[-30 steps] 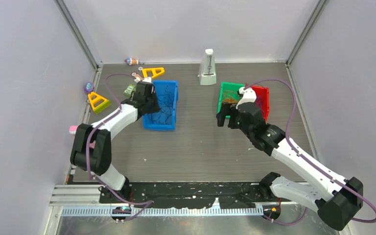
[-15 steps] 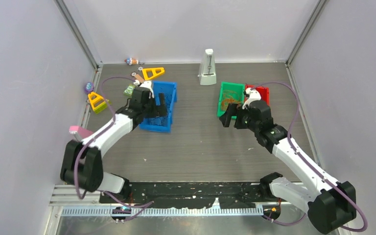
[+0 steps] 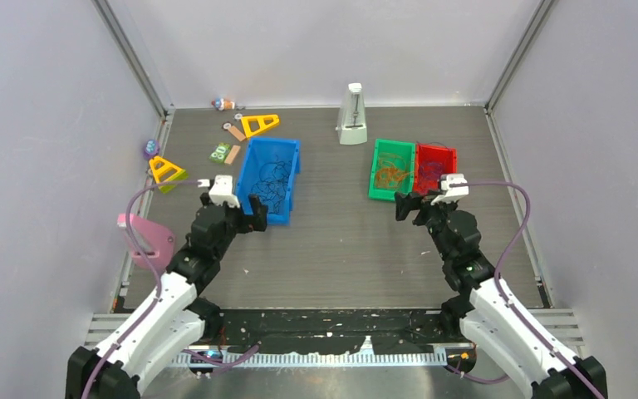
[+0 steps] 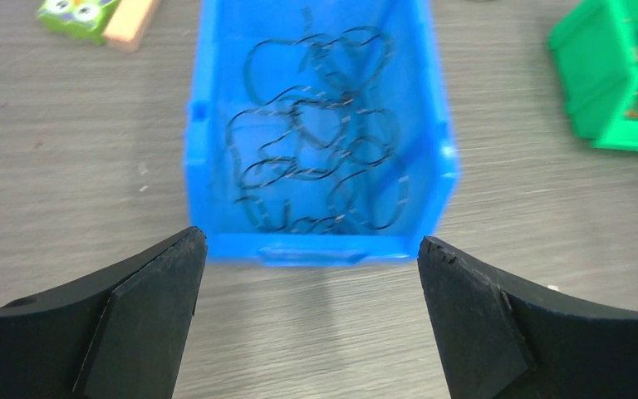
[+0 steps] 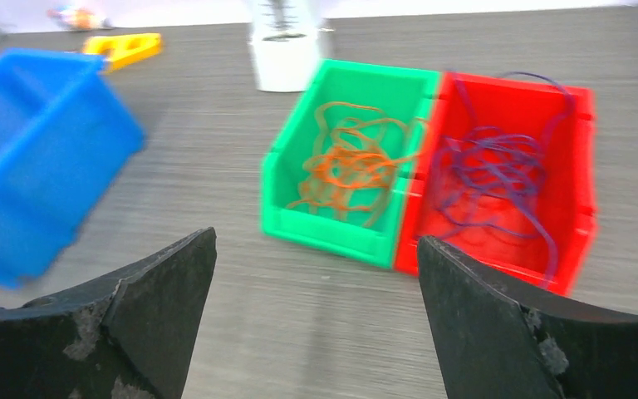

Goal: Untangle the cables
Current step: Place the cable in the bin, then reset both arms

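Observation:
Thin black cables [image 4: 322,160] lie in loose loops inside a blue bin [image 4: 200,141]. Orange cables [image 5: 346,170] fill a green bin [image 5: 332,233], and dark purple cables [image 5: 492,170] lie in the red bin [image 5: 577,166] touching its right side. My left gripper [image 3: 247,214] hovers open just short of the blue bin's [image 3: 292,166] near end, nothing between its fingers [image 4: 145,307]. My right gripper [image 3: 413,208] stands open in front of the green bin [image 3: 373,179] and red bin [image 3: 451,158], also empty.
A white metronome-like object [image 3: 352,115] stands at the back centre. Yellow triangles [image 3: 259,125] [image 3: 166,172], a green block [image 3: 219,153] and a small figure [image 3: 224,104] lie back left. A pink piece [image 3: 145,238] sits at the left edge. Walls close three sides.
Both arms have pulled back toward the near edge. My left gripper came out of the blue bin and opened; my right gripper withdrew from over the green and red bins.

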`<state>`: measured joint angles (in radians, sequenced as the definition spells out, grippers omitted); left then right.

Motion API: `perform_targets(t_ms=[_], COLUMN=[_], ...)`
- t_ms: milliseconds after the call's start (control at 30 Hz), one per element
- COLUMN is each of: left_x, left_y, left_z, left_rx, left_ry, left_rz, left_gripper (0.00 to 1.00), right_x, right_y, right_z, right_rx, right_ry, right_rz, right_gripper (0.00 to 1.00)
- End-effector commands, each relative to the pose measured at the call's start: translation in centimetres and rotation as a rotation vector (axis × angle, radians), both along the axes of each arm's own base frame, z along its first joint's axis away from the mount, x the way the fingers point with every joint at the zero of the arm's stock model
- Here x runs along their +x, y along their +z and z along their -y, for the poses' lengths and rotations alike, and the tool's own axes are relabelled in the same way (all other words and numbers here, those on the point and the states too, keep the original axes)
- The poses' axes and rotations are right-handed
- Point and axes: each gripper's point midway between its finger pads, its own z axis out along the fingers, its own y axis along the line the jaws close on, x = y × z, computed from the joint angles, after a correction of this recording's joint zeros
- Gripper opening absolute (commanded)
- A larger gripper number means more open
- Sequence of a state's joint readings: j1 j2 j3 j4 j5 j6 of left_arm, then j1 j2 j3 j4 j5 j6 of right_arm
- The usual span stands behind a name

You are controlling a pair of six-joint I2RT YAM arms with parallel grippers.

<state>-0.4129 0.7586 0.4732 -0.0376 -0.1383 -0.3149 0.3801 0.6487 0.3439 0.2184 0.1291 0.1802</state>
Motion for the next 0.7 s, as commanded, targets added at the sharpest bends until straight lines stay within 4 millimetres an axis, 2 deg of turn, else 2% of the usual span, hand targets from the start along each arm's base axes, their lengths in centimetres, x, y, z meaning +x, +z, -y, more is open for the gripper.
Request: perform_targets(t_ms=[0,67,133,167,200,233,267,300,333,367,400,433,467,500,533,633,667], left_x=[1.9,2.0,2.4,2.7,3.1,3.7,4.4,5.0,5.5,6.0,6.3,6.5,6.8,6.9,7.1,7.3,7.2], left_y=[0.4,-0.1,0.1,0.4,0.5,0.7,0.9,1.0,1.2,1.3,1.0,1.0,1.2,0.9,1.4,1.6,1.7], left_z=[-4.3,-6.0,-6.6,-7.1,-7.4,-7.4,-7.4,-7.7,-7.9,-8.1,-8.5,-8.9,-9.6,-9.4,-9.4,-10.0,-10.3], left_rx=[0.061,0.079,0.140,0.160,0.167,0.175,0.184,0.205,0.229,0.256,0.296,0.327,0.342,0.347,0.342,0.331,0.326], left_ry=[0.226,0.315,0.321,0.334,0.338,0.317,0.307,0.312,0.314,0.307,0.313,0.325,0.348,0.324,0.313,0.325,0.334], left_rz=[0.214,0.216,0.228,0.241,0.247,0.253,0.249,0.244,0.245,0.246,0.247,0.270,0.300,0.274,0.290,0.309,0.315], left_gripper=[0.99,1.00,1.00,1.00,1.00,1.00,1.00,0.99,1.00,1.00,1.00,0.99,1.00,1.00,1.00,1.00,1.00], right_x=[2.5,3.4,4.0,4.4,4.7,5.3,5.7,6.1,6.5,6.9,7.2,7.8,8.3,8.6,8.9,8.5,8.2], right_y=[1.0,0.4,0.2,-0.7,-0.3,-1.7,-1.1,-1.7,-0.9,-1.0,-0.7,-0.9,-0.8,-1.1,-1.0,-1.4,-2.2], right_z=[4.9,5.8,7.0,7.5,8.5,8.9,9.6,9.7,10.2,10.1,10.8,10.2,10.9,10.6,10.9,11.1,11.3], right_rx=[-0.087,-0.129,-0.141,-0.163,-0.156,-0.173,-0.177,-0.193,-0.190,-0.182,-0.162,-0.156,-0.155,-0.147,-0.133,-0.187,-0.206], right_ry=[-0.269,-0.322,-0.384,-0.405,-0.442,-0.461,-0.490,-0.492,-0.500,-0.479,-0.489,-0.437,-0.440,-0.412,-0.418,-0.404,-0.403], right_rz=[0.109,0.093,0.113,0.106,0.142,0.110,0.136,0.115,0.143,0.149,0.159,0.153,0.138,0.124,0.120,0.095,0.062], right_gripper=[0.96,0.97,0.96,0.96,0.97,0.97,0.97,0.97,0.98,0.98,0.98,0.98,0.99,1.00,1.00,0.98,0.97])
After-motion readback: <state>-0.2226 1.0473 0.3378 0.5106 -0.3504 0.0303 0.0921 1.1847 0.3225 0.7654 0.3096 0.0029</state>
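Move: The blue bin with the dark cables lies about 13 cm ahead of the left hand, 3 cm to its right and 13 below; the owl block is 22 cm ahead and 13 left, the yellow triangle 15 ahead and 28 left. From the right hand, the red bin with the purple cable is some 15 cm ahead, 11 right and 16 below, and the green bin 16 ahead and 2 left. Outwards, both empty hands swing apart with fingers still wide open. The left goes about 10 cm left, from before the blue bin to its left side, sinking first, then pushing forward and rising slightly, turning counter-clockwise and rolling its left side up. The right goes 12 cm right, forward and down towards the red bin, turning some 25 degrees clockwise. ##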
